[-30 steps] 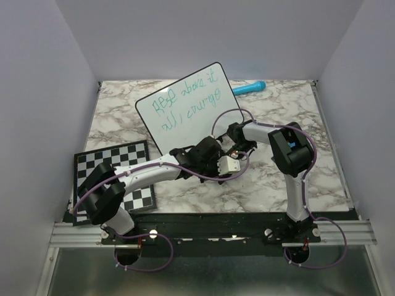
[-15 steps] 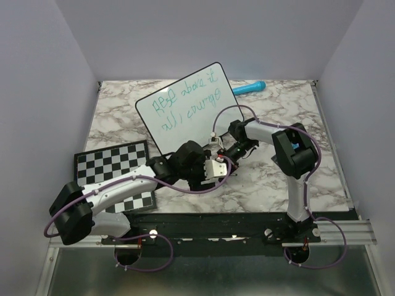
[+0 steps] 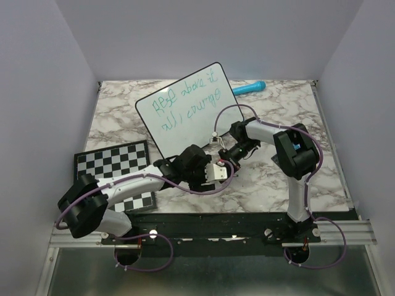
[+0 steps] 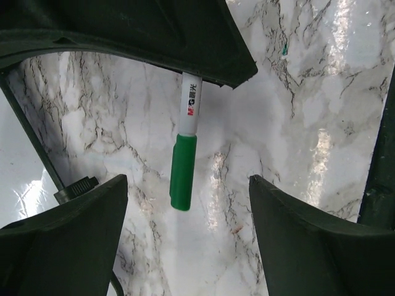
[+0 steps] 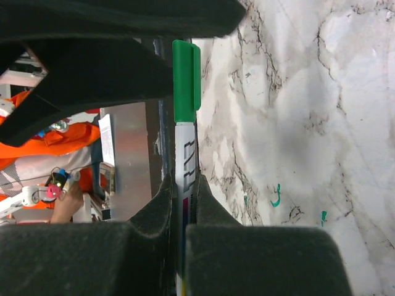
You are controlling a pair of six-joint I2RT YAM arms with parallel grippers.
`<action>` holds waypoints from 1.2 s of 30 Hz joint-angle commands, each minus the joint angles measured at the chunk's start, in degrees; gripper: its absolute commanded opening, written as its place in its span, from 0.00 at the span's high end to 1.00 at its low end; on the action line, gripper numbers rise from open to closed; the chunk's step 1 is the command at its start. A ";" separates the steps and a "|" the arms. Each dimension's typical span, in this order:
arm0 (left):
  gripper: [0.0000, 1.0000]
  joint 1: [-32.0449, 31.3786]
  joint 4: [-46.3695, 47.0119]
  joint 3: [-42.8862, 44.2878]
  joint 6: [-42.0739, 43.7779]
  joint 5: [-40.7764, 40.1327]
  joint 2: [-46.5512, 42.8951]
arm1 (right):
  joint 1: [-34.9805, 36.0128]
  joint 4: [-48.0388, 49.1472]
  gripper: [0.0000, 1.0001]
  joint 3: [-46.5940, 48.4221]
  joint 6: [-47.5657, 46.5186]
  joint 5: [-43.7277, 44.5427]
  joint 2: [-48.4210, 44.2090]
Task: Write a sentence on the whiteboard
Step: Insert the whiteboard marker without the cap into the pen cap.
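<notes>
The whiteboard (image 3: 185, 105) leans at the back of the table, and the sentence (image 3: 187, 100) crosses it in two lines of green handwriting. My right gripper (image 5: 184, 185) is shut on a white marker (image 5: 185, 157) whose green cap (image 5: 186, 80) is on. In the top view that gripper (image 3: 231, 156) hovers just in front of the board's near right corner. My left gripper (image 4: 188, 180) stands open, its fingers (image 4: 80, 228) wide apart, with the capped end of the marker (image 4: 184, 172) between and beyond them, untouched. A corner of the whiteboard (image 4: 15, 172) shows at the left.
A black-and-white checkerboard (image 3: 114, 169) lies at the near left, partly under the left arm (image 3: 136, 182). A blue object (image 3: 249, 88) lies at the back right by the wall. Small green marks (image 5: 276, 196) dot the marble. White walls close in three sides.
My left gripper has opened and shifted a little to the left. The right gripper has kept its hold on the marker.
</notes>
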 commanded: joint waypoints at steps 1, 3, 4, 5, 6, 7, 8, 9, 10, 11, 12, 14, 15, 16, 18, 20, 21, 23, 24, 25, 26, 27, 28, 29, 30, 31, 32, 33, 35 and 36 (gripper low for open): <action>0.19 0.23 2.64 3.60 1.40 1.21 4.41 | -0.18 -2.71 0.99 0.66 -3.08 -3.04 -1.75; 0.33 0.23 0.89 4.57 1.66 1.39 6.16 | -0.18 -2.80 0.99 0.66 -3.08 -3.13 -1.84; 0.40 0.23 0.36 5.36 1.75 1.48 6.60 | -0.18 -2.80 0.99 0.66 -3.08 -3.13 -1.76; 0.48 0.23 0.00 5.54 1.75 1.48 6.96 | -0.18 -2.80 0.99 0.66 -3.08 -3.22 -1.75; 0.61 0.23 -0.35 5.63 1.66 1.65 7.13 | -0.18 -2.80 0.99 0.66 -3.08 -3.22 -1.84; 0.67 0.23 -0.44 5.54 1.57 1.65 7.14 | -0.26 -2.72 0.99 0.75 -2.82 -3.13 -1.67; 0.73 0.23 -0.35 5.54 1.40 1.83 6.96 | -0.26 -2.63 0.99 0.75 -2.65 -2.95 -1.75; 0.84 0.23 -0.70 5.63 1.31 1.91 6.79 | -0.18 -2.45 0.99 0.75 -2.38 -2.95 -1.58; 0.90 0.23 -0.88 5.98 1.14 2.00 6.87 | -0.18 -2.19 0.99 0.75 -2.03 -2.87 -1.58; 1.00 0.23 -1.14 6.24 0.96 2.26 6.87 | -0.18 -2.02 0.99 0.75 -1.85 -3.04 -1.49; 1.00 0.23 -0.97 6.42 0.44 3.05 6.79 | -0.18 -1.93 0.99 0.92 -1.59 -3.21 -1.49; 1.00 0.06 -0.18 7.30 -0.88 4.11 6.70 | -0.09 -2.19 0.99 1.28 -0.98 -4.00 -1.14; 1.00 0.06 1.30 7.82 -1.84 4.81 6.96 | 0.09 -2.36 0.99 1.54 -0.89 -4.18 -1.05; 1.00 -0.12 1.84 9.22 -2.46 5.34 7.31 | 0.17 -2.71 0.99 1.98 -0.71 -4.36 -0.62; 1.00 -0.29 3.42 11.07 -3.70 6.13 8.62 | 0.70 -2.98 0.99 2.24 -0.53 -4.88 -0.26; 1.00 -0.56 4.21 14.06 -4.05 7.01 9.77 | 1.31 -3.24 0.99 2.42 -0.45 -5.24 0.00; 1.00 -0.56 5.26 15.02 -4.31 7.45 10.90 | 1.40 -3.24 0.99 2.51 -0.18 -5.33 0.09; 1.00 -0.73 6.50 17.91 -4.75 8.85 11.97 | 1.76 -3.24 0.99 2.51 0.17 -5.24 0.27; 1.00 -0.82 7.37 18.80 -5.19 9.12 12.93 | 1.84 -3.07 0.99 2.51 0.34 -5.24 0.27; 1.00 -0.82 7.82 19.77 -5.37 9.38 13.37 | 1.85 -2.98 0.99 2.51 0.43 -5.24 0.27; 1.00 -0.99 8.26 21.61 -5.63 10.17 13.72 | 1.85 -2.89 0.99 2.51 0.52 -5.15 0.27; 1.00 -1.17 8.87 22.41 -5.89 10.53 14.69 | 1.85 -2.72 0.99 2.42 0.78 -5.15 0.27; 1.00 -1.35 9.14 23.29 -6.51 10.88 14.96 | 1.76 -2.37 0.99 2.42 0.96 -5.15 0.18; 1.00 -1.52 9.49 24.69 -6.69 11.23 15.31 | 1.84 -2.19 0.99 2.33 1.40 -5.15 0.18; 1.00 -1.87 10.54 25.22 -7.12 11.41 15.83 | 1.85 -2.02 0.99 2.33 1.49 -5.24 0.27; 1.00 -1.96 11.33 25.58 -8.09 11.67 16.01 | 1.85 -1.75 0.99 2.42 1.66 -5.24 0.35; 1.00 -2.14 12.29 25.84 -8.62 11.85 16.19 | 1.85 -1.58 0.99 2.33 2.10 -5.24 0.35; 1.00 -2.23 14.04 26.02 -9.06 11.93 16.45 | 1.85 -1.40 0.99 2.33 2.28 -5.15 0.27; 1.00 -2.49 15.89 26.37 -10.55 12.02 16.80 | 1.85 -1.05 0.99 2.33 2.72 -5.33 0.27; 1.00 -2.58 17.65 26.46 -10.99 11.94 17.07 | 1.85 -0.96 0.99 2.33 2.81 -5.24 0.27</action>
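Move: The green cap, already on the tip of the marker my right hand holds, lies just in front of my open left fingers: about 1 cm forward, 2 cm to the right and 1 cm lower. From my right hand the cap is some 6 cm left, 1 cm forward and 1 cm lower. The whiteboard's middle stands roughly 23 cm forward and 8 cm left of my left hand, slightly lower; the grey pad lies about 22 cm right and 2 cm forward of my right hand, about 8 cm down. I bring my left hand right, down and slightly forward, about 2 cm, around the cap and pinch it shut, then push another 2 cm to the right along the marker towards my right hand, tilting about 15 degrees so the fingertips swing back towards my base. My right hand keeps its grip on the barrel, rises slightly, then gives some 1.5 cm to the right under the push. ##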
